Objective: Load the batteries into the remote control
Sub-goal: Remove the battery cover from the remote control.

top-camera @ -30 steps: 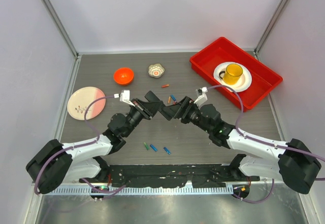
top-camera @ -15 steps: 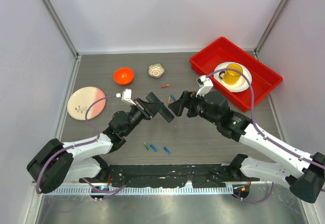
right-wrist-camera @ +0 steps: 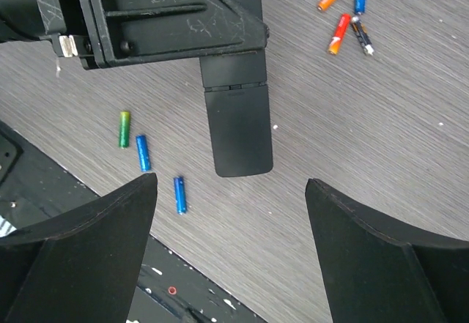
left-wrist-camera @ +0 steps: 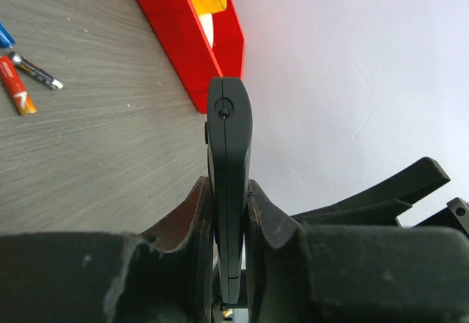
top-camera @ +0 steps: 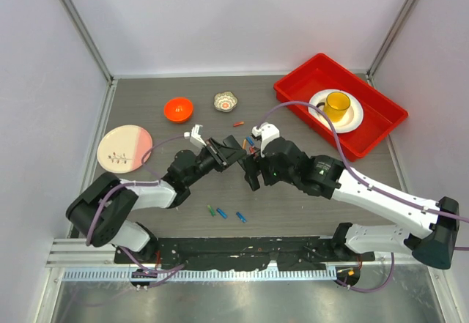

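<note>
My left gripper (top-camera: 220, 153) is shut on a black remote control (top-camera: 234, 149), held above the table. In the left wrist view the remote control (left-wrist-camera: 229, 140) stands edge-on, clamped between both fingers. My right gripper (top-camera: 253, 168) hangs open just above it; from the right wrist the remote control (right-wrist-camera: 238, 129) lies between the spread fingers (right-wrist-camera: 88, 250). Batteries lie loose on the table: a green one (right-wrist-camera: 124, 129) and two blue ones (right-wrist-camera: 142, 152) near the front edge. An orange, blue and red cluster (right-wrist-camera: 339, 34) lies farther back.
A red tray (top-camera: 293, 88) at the back right holds a white plate (top-camera: 316, 105) and a yellow cup (top-camera: 338, 105). An orange bowl (top-camera: 178, 108) and a small patterned bowl (top-camera: 226, 102) stand at the back. At the left lies a pink plate (top-camera: 124, 148).
My right gripper has swung from beside the remote control to a spot over it, and its jaws have widened. The left gripper has moved down with the remote control still held.
</note>
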You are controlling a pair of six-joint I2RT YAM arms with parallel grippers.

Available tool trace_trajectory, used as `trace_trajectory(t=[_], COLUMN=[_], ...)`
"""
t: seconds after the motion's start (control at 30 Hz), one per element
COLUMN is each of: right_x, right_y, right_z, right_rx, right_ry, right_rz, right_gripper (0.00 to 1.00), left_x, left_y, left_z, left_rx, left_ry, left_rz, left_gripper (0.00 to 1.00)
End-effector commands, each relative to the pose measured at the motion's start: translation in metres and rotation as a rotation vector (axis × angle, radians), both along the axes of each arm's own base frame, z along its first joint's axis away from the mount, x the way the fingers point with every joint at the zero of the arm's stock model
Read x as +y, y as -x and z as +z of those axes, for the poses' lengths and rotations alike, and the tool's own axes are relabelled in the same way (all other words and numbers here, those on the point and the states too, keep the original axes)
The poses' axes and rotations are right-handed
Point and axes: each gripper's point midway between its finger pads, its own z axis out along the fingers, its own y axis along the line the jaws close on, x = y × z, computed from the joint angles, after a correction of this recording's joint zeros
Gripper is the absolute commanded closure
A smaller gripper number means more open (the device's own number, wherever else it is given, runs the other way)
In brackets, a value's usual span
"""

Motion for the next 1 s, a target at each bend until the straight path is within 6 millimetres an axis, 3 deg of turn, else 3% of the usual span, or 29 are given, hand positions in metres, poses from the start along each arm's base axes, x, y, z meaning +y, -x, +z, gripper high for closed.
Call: trace_trajectory(t=[0.0,0.33,0.97], right_x=[-0.006,-0.001,0.002], right_y=[-0.006,-0.007,-0.011], right_z=[0.013,-0.007,-0.013], right_rx=[-0.047,-0.022,-0.039], right_ry=[0.042,0.105,0.106], right_rz=[-0.015,0.01,0.011], right_gripper=[0.13,0.18,0.35], left_x=[-0.011,-0.015,-0.016], left_y=[0.003,0.005,0.005], left_z=[0.045,0.05,0.043], left_rx=[-0.081,-0.097,-0.084], left_ry=[0.167,0.196,0.19], left_rz=[-0.071,-0.102,-0.106], left_gripper=[1.0,1.0,1.0])
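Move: The battery cover end of the remote, still held by the left hand, lies about 3 cm ahead, 2 cm to the left and 2 cm below the open right hand. On the table some 18 cm below this hand, the red battery is about 16 cm ahead and 2 cm left, the nearest blue battery roughly 9 cm back and 6 cm left. From the left hand the cover is about 4 cm back and 4 cm to the right, nearly level. The right hand sinks about 2.5 cm towards the remote's battery cover, its left side dipping slightly, then hovers almost still while its wide-open fingers draw partway together on either side of the cover end, with no clear touch yet. Keeping its grip on the remote, the left hand brings it to meet them, drifting about 1.5 cm to the right and, after a tiny dip, rising nearly 2 cm as it rolls some 10 degrees, left side down. ##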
